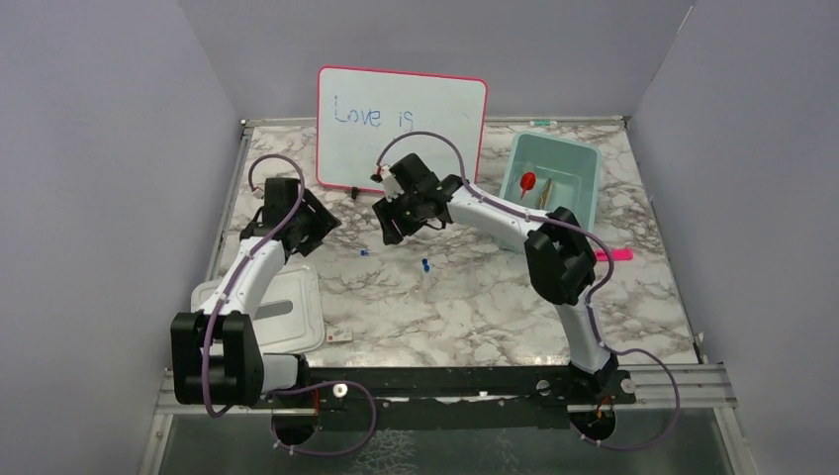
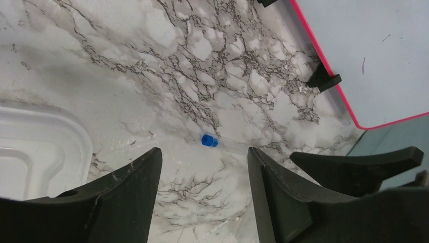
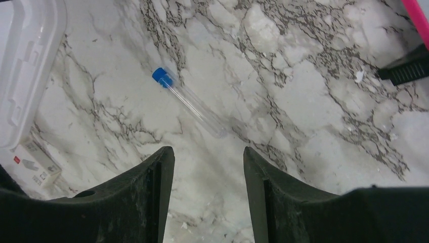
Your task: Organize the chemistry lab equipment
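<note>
Three blue-capped tubes lie flat on the marble, one (image 1: 364,252) between my grippers and two (image 1: 425,264) a little nearer the right arm. In the left wrist view a blue-capped tube (image 2: 210,141) lies just beyond my left gripper (image 2: 202,152), which is open and empty. The right wrist view shows a clear tube (image 3: 192,104) with its blue cap pointing up-left, ahead of my right gripper (image 3: 208,150), also open and empty. From above, the left gripper (image 1: 315,237) and right gripper (image 1: 388,236) hover close together in front of the whiteboard. A red item (image 1: 527,182) and a brown tool (image 1: 547,194) rest in the teal bin.
The pink-framed whiteboard (image 1: 401,129) stands at the back. A teal bin (image 1: 584,168) sits back right, with a pink marker (image 1: 613,254) beside it. A white plastic lid (image 1: 297,317) lies near the left arm, and a small card (image 1: 338,337) next to it.
</note>
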{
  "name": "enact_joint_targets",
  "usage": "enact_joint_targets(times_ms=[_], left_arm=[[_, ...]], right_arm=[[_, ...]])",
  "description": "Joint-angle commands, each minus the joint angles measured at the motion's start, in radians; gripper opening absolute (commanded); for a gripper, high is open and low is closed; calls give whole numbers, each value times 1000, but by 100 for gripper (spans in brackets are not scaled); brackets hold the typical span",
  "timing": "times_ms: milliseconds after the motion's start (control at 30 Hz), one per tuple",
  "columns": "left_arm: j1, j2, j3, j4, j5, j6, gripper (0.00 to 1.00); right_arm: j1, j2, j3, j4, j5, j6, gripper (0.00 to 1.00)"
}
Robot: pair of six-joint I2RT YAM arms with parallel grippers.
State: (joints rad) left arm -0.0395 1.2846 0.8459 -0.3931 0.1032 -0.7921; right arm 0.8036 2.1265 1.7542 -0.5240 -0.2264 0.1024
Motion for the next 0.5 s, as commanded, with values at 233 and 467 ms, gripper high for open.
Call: enact_joint_targets(times_ms=[233,467], left_arm=[[28,41,-2,10,100,-23,65],[30,78,2,20,118,-36,65]], right_arm=[[53,187,147,-54,-65,-166,57],[81,226,145,-49,4,-212,51]])
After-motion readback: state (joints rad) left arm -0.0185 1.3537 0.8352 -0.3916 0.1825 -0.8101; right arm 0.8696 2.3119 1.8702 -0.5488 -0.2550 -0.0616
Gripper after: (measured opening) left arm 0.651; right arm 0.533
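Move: The blue-capped test tube lying on the table is about 4 cm to the right hand's left, about level with it fore and aft, and roughly 7 cm below. Two more capped tubes lie together some 7 cm to that hand's right and 5 cm back; the whiteboard's left foot is about 12 cm ahead and 8 cm left, near table height. From the left hand, the single tube lies about 12 cm right, 3 cm ahead and 10 cm down. Downward and to the left, the right hand sinks about 6 cm onto the single blue-capped tube, shifting some 3 cm left and, late on, drawing back slightly. It turns about 10 degrees counter-clockwise as it goes, and its fingers stay open, arriving around the tube's clear body; contact can't be made out. The left hand, open and empty, lowers some 2 cm with a slight tip down. ##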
